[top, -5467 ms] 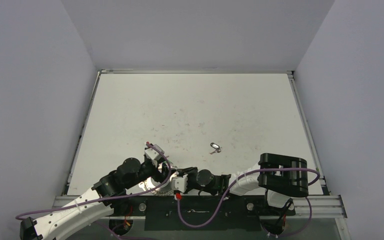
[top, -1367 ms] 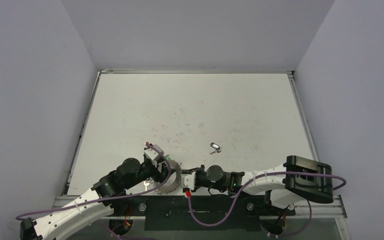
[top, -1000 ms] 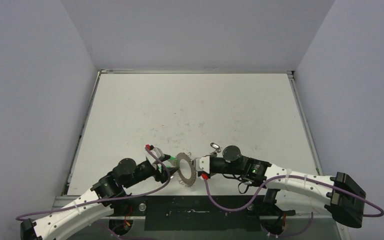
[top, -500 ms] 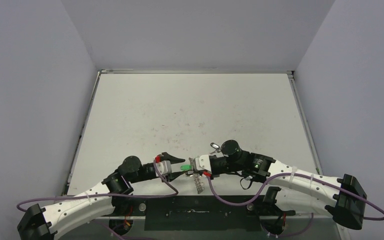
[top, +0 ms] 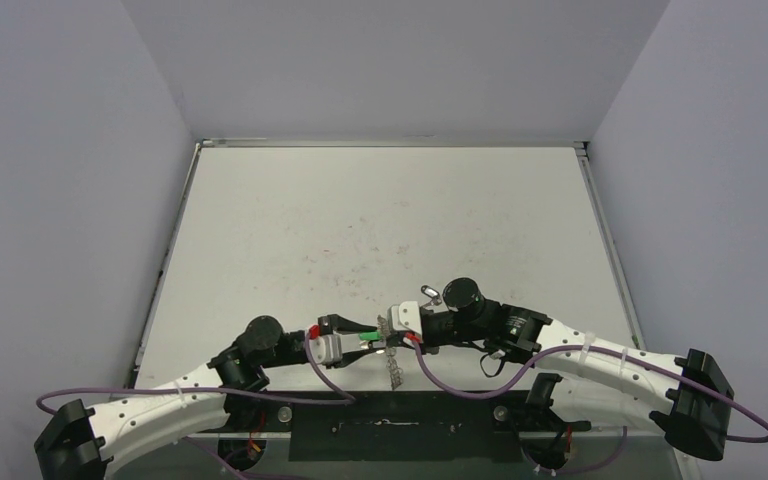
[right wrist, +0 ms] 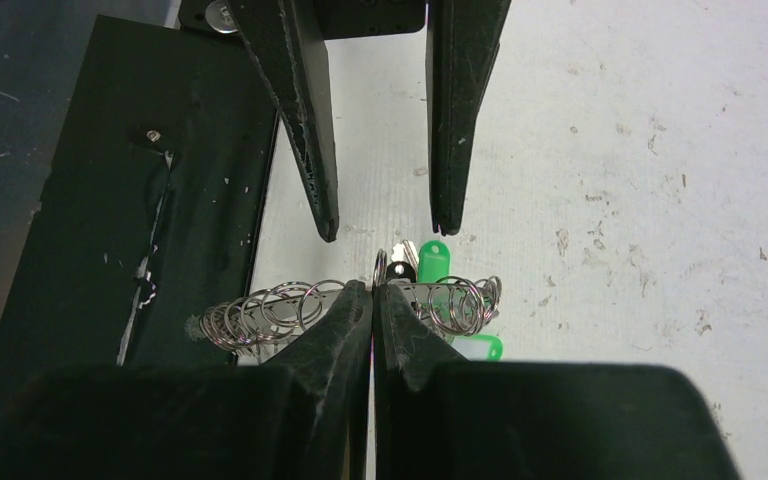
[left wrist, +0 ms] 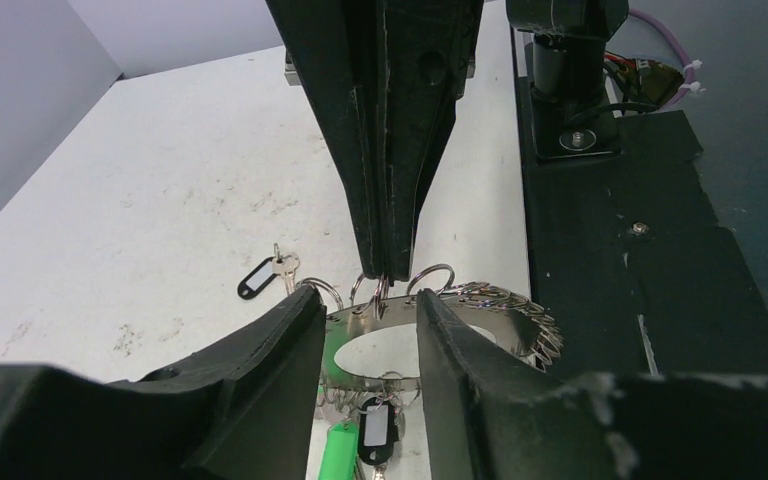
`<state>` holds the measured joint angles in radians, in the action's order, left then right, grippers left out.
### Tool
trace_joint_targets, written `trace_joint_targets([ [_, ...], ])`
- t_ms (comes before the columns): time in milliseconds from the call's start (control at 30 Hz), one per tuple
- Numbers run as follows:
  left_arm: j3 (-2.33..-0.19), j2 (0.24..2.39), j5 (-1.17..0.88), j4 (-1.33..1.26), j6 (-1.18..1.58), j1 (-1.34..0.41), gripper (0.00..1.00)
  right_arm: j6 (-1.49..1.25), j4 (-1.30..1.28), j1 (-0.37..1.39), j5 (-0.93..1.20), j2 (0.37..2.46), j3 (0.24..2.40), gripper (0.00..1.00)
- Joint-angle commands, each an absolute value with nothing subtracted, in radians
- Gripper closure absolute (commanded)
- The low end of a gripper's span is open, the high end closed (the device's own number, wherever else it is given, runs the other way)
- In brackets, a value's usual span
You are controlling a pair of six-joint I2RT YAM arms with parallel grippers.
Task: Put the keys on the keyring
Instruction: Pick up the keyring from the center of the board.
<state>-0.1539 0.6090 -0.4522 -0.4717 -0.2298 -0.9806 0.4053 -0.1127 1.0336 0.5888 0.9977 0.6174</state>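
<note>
The keyring [left wrist: 495, 322], a wide metal hoop rimmed with small split rings, hangs edge-on above the table's near edge [top: 395, 368]. My right gripper [right wrist: 373, 290] is shut on its upper rim [left wrist: 388, 272]. Three keys hang from the hoop, two with green tags [left wrist: 344, 452] and one with a black tag [left wrist: 376, 436]. My left gripper [left wrist: 365, 300] faces the hoop from the left, open, its fingers [right wrist: 316, 160] apart and just short of the rim, with the tags near the gap. Another key with a black tag [top: 430, 293] lies loose on the table [left wrist: 258, 279].
The black mounting plate [left wrist: 620, 250] and the arm bases run along the near edge right under the hoop. The scuffed white table [top: 390, 220] is walled in by grey panels on three sides.
My left gripper has slid right, closer to the hoop, and its jaws have narrowed. The right gripper has kept the hoop hanging edge-on, after lifting it from the near edge a second ago.
</note>
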Motion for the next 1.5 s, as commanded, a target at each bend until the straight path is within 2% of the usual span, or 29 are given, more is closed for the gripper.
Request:
trace_joint_targets([
  [0, -0.16, 0.617, -0.442, -0.529, -0.241, -0.992, 0.65, 0.376, -0.036, 1.026, 0.613, 0.985, 0.675, 1.0],
  [533, -0.198, 0.725, -0.42, -0.574, -0.257, -1.024, 0.83, 0.365, -0.027, 1.025, 0.615, 0.996, 0.673, 1.0],
  [700, -0.201, 0.714, -0.39, -0.571, -0.248, -1.033, 0.78, 0.365, -0.03, 1.026, 0.617, 0.997, 0.675, 1.0],
  [933, -0.205, 0.714, -0.362, -0.569, -0.247, -1.047, 0.79, 0.364, -0.017, 1.025, 0.627, 0.993, 0.67, 1.0],
  [1067, -0.207, 0.704, -0.356, -0.567, -0.25, -1.052, 0.85, 0.363, -0.016, 1.025, 0.63, 0.993, 0.667, 1.0],
  [1200, -0.214, 0.698, -0.348, -0.54, -0.257, -1.053, 1.0, 0.364, -0.015, 1.025, 0.632, 0.992, 0.668, 1.0],
  [1467, -0.228, 0.709, -0.322, -0.505, -0.263, -1.055, 1.0, 0.362, -0.014, 1.025, 0.632, 0.991, 0.673, 1.0],
])
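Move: The small ring the left hand goes for, on the keyring's upper rim, lies about 2 cm to its right, level fore and aft and 1 cm below. The keyring disc's middle is some 2 cm back, 3 cm right and 6 cm down. The hanging green tag is about 1 cm ahead, 1 cm left and 6 cm below. From the right hand, which already holds that small ring, it sits about 1 cm left at the fingertips. Down first, about 2.5 cm, and a centimetre right, the left hand brings its half-open fingers in around the small ring, close against the right fingertips. It then eases back up a good centimetre and shuts fully, pinching the ring. The right hand stays in place, shut on its ring, and keeps holding the keyring up. ##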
